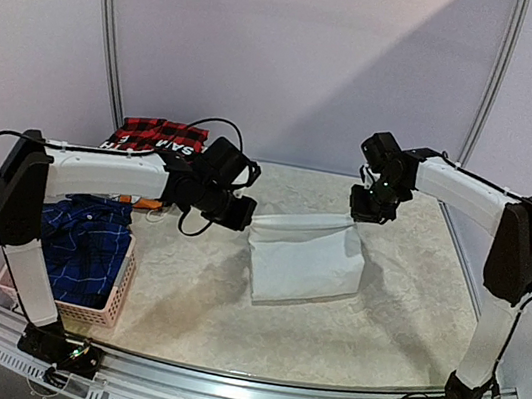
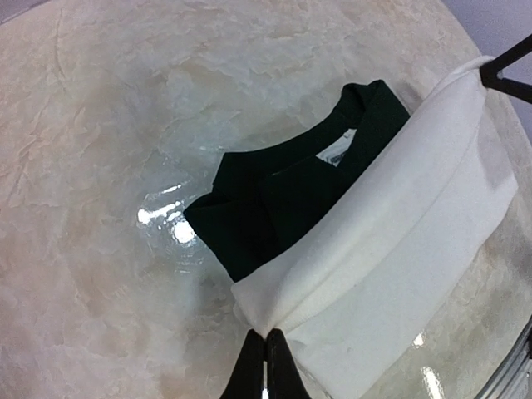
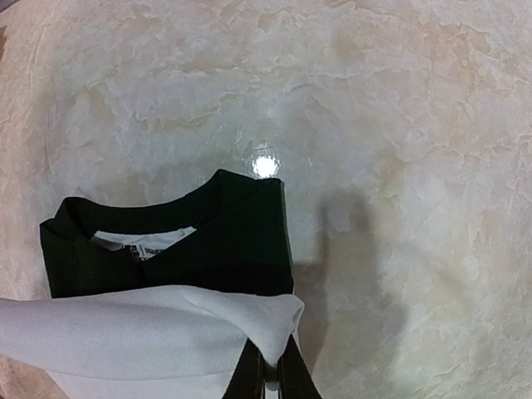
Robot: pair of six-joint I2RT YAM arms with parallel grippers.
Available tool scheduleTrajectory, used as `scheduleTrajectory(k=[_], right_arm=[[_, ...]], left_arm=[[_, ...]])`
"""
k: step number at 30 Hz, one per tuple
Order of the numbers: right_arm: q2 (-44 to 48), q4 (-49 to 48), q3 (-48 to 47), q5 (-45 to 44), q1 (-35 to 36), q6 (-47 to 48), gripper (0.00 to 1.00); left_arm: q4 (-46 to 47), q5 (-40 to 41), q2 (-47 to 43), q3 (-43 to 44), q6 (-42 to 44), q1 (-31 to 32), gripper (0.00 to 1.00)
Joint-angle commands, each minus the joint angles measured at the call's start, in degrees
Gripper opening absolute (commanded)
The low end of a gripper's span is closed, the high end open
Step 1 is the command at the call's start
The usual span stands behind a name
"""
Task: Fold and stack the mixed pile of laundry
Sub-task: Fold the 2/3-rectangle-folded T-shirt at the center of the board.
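A white T-shirt [image 1: 302,261] hangs stretched between both grippers above the middle of the table, its lower part resting on the surface. My left gripper [image 1: 243,218] is shut on its left top corner and my right gripper [image 1: 363,215] is shut on its right top corner. In the left wrist view the left gripper [image 2: 268,337] pinches a white fold [image 2: 399,249] lying over the dark collar part [image 2: 283,208]. In the right wrist view the right gripper [image 3: 273,366] nips the white corner [image 3: 125,337] in front of the dark collar part [image 3: 191,241].
A red-and-black plaid shirt [image 1: 160,134] lies at the back left. A blue plaid piece [image 1: 87,242] fills the pink lattice basket [image 1: 97,309] at the near left, under the left arm. The marbled tabletop [image 1: 400,312] has a metal rail along its near edge.
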State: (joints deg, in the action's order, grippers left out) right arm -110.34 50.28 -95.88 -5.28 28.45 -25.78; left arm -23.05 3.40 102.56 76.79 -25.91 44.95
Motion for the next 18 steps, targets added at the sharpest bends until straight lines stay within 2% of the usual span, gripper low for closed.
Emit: scheduleTrajectory(k=[1,18], right_arm=[[-4.1,-0.1,-2.9,-2.2,-2.8,1.3,0.0],[-12.3,-1.3,-6.7,-0.4,-4.5,1.8,0.0]], left_arm=[[-2.5,-0.8,2.8,2.1,1.4,-2.8,0.0],[-3.1,-1.2,10.3,6.4,1.2,-4.6,0.0]])
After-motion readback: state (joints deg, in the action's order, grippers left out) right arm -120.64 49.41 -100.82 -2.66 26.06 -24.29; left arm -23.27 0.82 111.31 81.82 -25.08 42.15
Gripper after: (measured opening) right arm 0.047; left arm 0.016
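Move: The T-shirt's dark green collar lies flat, about 8 cm ahead of the left gripper, 9 cm to its right and 11 cm below; from the right gripper it is some 3 cm ahead, 9 cm left and equally far below. From the left gripper, the folded stack stands about 18 cm ahead and 23 cm left, its middle 8 cm lower; the pink basket sits roughly 31 cm left, 6 cm back and 8 cm below. Keep both grippers shut on the two corners of the white hem and lower it towards the green collar, easing forward about 2.5 cm as you go. Bring the right gripper down some 5 cm and the left nearly 4 cm, slowing towards the end, with both sets of fingers tipping slightly nearer to vertical. ##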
